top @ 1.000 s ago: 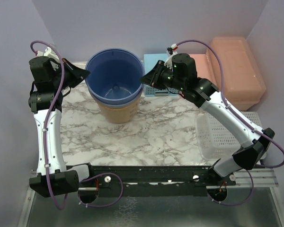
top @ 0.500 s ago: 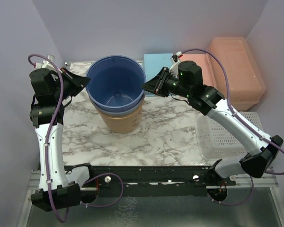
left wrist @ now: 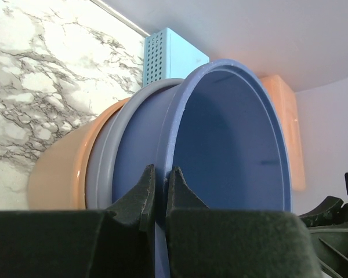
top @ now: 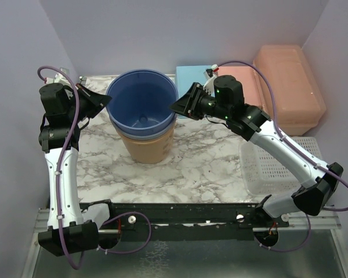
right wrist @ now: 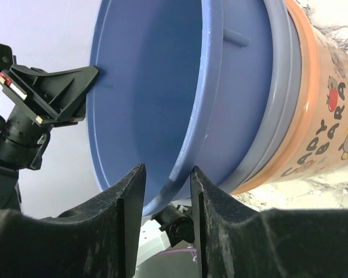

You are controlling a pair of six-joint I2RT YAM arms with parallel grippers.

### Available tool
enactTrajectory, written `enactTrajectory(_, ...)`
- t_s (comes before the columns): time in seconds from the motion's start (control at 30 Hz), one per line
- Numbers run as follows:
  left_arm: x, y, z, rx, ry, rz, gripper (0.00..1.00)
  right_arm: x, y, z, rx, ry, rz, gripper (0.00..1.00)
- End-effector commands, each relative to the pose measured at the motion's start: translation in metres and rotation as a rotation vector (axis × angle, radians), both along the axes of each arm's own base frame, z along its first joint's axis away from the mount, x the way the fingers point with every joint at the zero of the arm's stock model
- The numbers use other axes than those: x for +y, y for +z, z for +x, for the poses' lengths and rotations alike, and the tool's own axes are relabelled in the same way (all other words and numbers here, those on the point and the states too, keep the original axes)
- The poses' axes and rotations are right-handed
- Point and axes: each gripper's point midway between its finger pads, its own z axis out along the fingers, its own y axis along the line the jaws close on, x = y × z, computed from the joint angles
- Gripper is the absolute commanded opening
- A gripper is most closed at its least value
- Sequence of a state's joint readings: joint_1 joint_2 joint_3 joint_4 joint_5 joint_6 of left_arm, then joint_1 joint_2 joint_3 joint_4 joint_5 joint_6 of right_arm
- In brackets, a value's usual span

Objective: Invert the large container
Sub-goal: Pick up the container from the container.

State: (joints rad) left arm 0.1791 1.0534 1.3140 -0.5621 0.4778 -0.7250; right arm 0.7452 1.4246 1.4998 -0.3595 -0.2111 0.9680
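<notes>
A peach-orange lidded box stands upright at the back right; a strip of it shows in the left wrist view [left wrist: 285, 133]. Neither gripper touches it. Both work at the large container, a blue bucket [top: 142, 104] nested in a grey one [left wrist: 104, 168] and an orange one [top: 148, 145], tilted toward the back. My left gripper [top: 106, 99] is shut on the blue rim's left side [left wrist: 160, 174]. My right gripper [top: 177, 106] stands open with the blue rim [right wrist: 188, 133] passing between its fingers [right wrist: 167, 174], gaps on both sides.
A light blue perforated box [top: 191, 78] sits behind the buckets, with a pink box [top: 246, 81] beside it. A white perforated basket [top: 272, 165] lies at the right under my right arm. The walls close in at the back and both sides.
The right gripper's jaws have spread apart from the blue rim. The bucket stack has shifted slightly to the right and nearer. The left grip is unchanged.
</notes>
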Motion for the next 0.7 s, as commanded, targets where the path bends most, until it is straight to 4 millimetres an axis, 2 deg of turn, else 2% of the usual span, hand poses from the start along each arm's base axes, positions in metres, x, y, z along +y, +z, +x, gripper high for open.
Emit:
enactTrajectory(0.0, -0.019, 0.041, -0.004, -0.126, -0.081, -0.050, 0.00, 0.017, 0.015, -0.007, -0.029, 0.073, 0.050, 0.42)
enactTrajectory(0.17, -0.020, 0.041, -0.004, -0.128, -0.090, -0.050, 0.00, 0.018, 0.018, -0.006, -0.038, 0.074, 0.067, 0.40)
enactTrajectory(0.37, -0.020, 0.047, -0.005, -0.147, -0.092, -0.046, 0.00, 0.015, 0.027, -0.007, -0.051, 0.057, 0.109, 0.21)
enactTrajectory(0.5, -0.021, 0.055, -0.006, -0.163, -0.094, -0.051, 0.00, 0.013, 0.038, -0.010, -0.064, 0.053, 0.149, 0.03)
enactTrajectory(0.67, -0.018, 0.060, -0.009, -0.182, -0.074, -0.046, 0.00, 0.008, 0.051, -0.016, -0.091, 0.054, 0.182, 0.01)
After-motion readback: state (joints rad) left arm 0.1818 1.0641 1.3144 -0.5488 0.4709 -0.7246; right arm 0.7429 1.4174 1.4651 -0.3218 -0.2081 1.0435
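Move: The large blue container's right rim already runs between the right hand's open fingertips; the container's middle lies about 10 cm to that hand's left, 2 cm ahead and 11 cm below. The grey and orange containers nest beneath it, their middles roughly 15 and 18 cm below the hand. The light-blue basket stands some 20 cm ahead, 8 cm right. From the left hand, pinching the opposite rim, the container's middle is 11 cm right, 1 cm back, 11 cm below. The blue container's right rim gets pinched between the right hand's fingertips, which close from nearly half open to almost shut while that hand stays within about 0.5 cm of its place and tilts by less than 5 degrees. Opposite, the left hand holds practically still and keeps its own shut pinch on the left rim. ##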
